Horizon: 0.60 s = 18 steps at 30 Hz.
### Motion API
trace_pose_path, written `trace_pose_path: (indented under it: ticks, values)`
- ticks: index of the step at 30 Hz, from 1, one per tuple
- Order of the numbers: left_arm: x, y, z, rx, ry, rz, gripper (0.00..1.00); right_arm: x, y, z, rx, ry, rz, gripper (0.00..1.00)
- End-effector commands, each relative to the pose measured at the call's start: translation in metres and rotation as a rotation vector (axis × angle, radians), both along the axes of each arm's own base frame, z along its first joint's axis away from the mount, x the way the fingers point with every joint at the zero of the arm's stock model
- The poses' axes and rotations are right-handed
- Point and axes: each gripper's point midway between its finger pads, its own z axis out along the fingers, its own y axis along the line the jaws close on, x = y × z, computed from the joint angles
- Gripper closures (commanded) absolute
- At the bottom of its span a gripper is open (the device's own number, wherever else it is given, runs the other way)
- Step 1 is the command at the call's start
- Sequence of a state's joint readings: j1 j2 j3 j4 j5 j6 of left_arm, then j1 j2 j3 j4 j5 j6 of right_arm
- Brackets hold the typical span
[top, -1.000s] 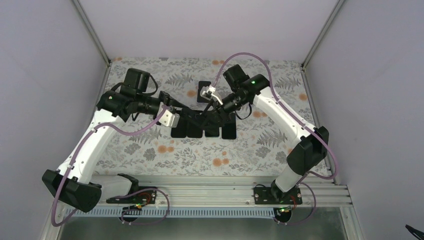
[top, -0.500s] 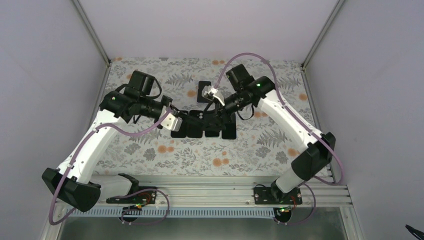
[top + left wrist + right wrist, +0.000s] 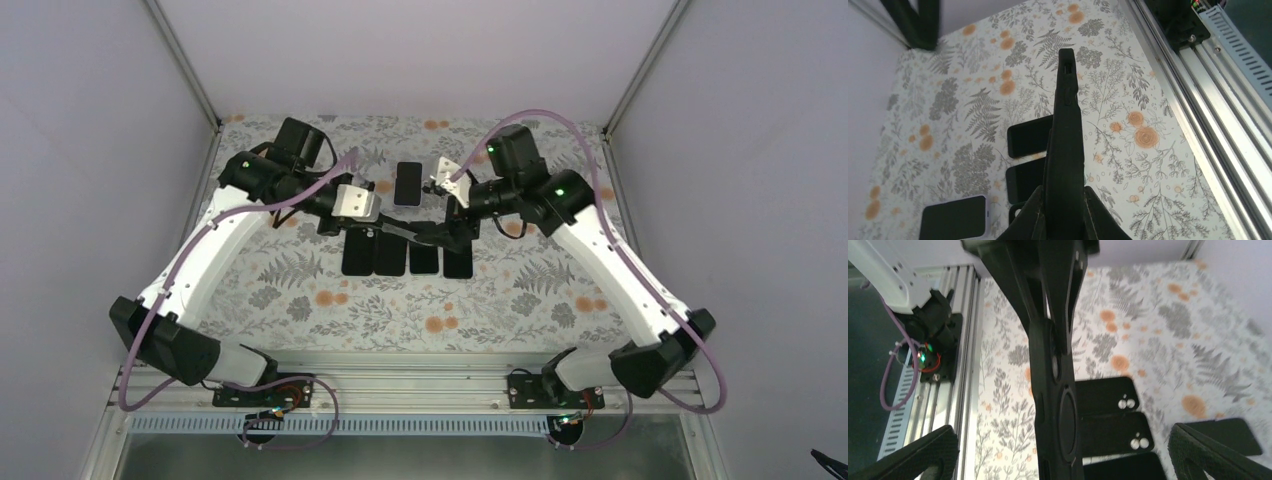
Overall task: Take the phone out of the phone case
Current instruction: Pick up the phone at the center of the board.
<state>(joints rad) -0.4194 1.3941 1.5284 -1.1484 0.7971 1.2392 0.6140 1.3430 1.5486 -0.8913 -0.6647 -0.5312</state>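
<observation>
My left gripper (image 3: 383, 227) is shut on a black phone case (image 3: 415, 235) held in the air above the row of dark phones. In the left wrist view the phone case (image 3: 1064, 140) stands edge-on between the closed fingers (image 3: 1034, 205). In the right wrist view the back of the phone case (image 3: 1055, 395) shows a round ring; the left fingers (image 3: 1013, 285) grip its far end. My right gripper (image 3: 455, 226) is wide open around the case's free end, its pads (image 3: 915, 455) well apart from it. Whether the phone sits inside the case does not show.
Several dark phones or cases (image 3: 405, 258) lie side by side on the floral mat (image 3: 300, 290). Another phone (image 3: 407, 183) lies further back. A phone with a pale rim (image 3: 953, 217) shows under the left wrist. The aluminium rail (image 3: 420, 385) runs along the near edge.
The left gripper closed on the phone case and now carries it alone. The right gripper opened wide and let go. The right gripper shifted toward the back of the mat.
</observation>
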Motion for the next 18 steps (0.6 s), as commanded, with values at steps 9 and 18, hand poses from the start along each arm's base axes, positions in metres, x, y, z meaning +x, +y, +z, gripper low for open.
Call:
trace_pose_path:
  ticks: [9, 18]
  values:
    - [0.008, -0.013, 0.018, -0.021, 0.179, 0.065, 0.98, 0.012, 0.006, -0.072, -0.243, 0.152, 0.013, 0.18]
    - [0.011, -0.016, 0.015, -0.005, 0.220, 0.070, 0.98, 0.019, 0.011, -0.087, -0.290, 0.150, -0.024, 0.55]
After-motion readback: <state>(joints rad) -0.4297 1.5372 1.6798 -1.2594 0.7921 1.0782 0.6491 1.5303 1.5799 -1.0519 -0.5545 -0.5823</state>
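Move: The phone case, its near end already pinched by the left hand, has its middle some 5 cm left of the open right hand and about 8 cm below it; from the left hand that is about 5 cm to the right, 1 cm back and 4 cm down. On the board some 33 cm beneath the right hand, a bare phone lies about 13 cm ahead and straight in line, with a dark phone 9 cm to its right; the purple-edged phone lies about 31 cm ahead and 5 cm left of the right hand. No new touch yet: the right hand drops about 8 cm, fast at first and then easing off, to straddle the case's free end. It drifts slightly forward, its fingers tipping some 15 degrees further down and closing from wide open to about half. The left hand keeps its pinch, carries the case some 2 cm forward and to the right, and rolls its top forward a little over 10 degrees. ##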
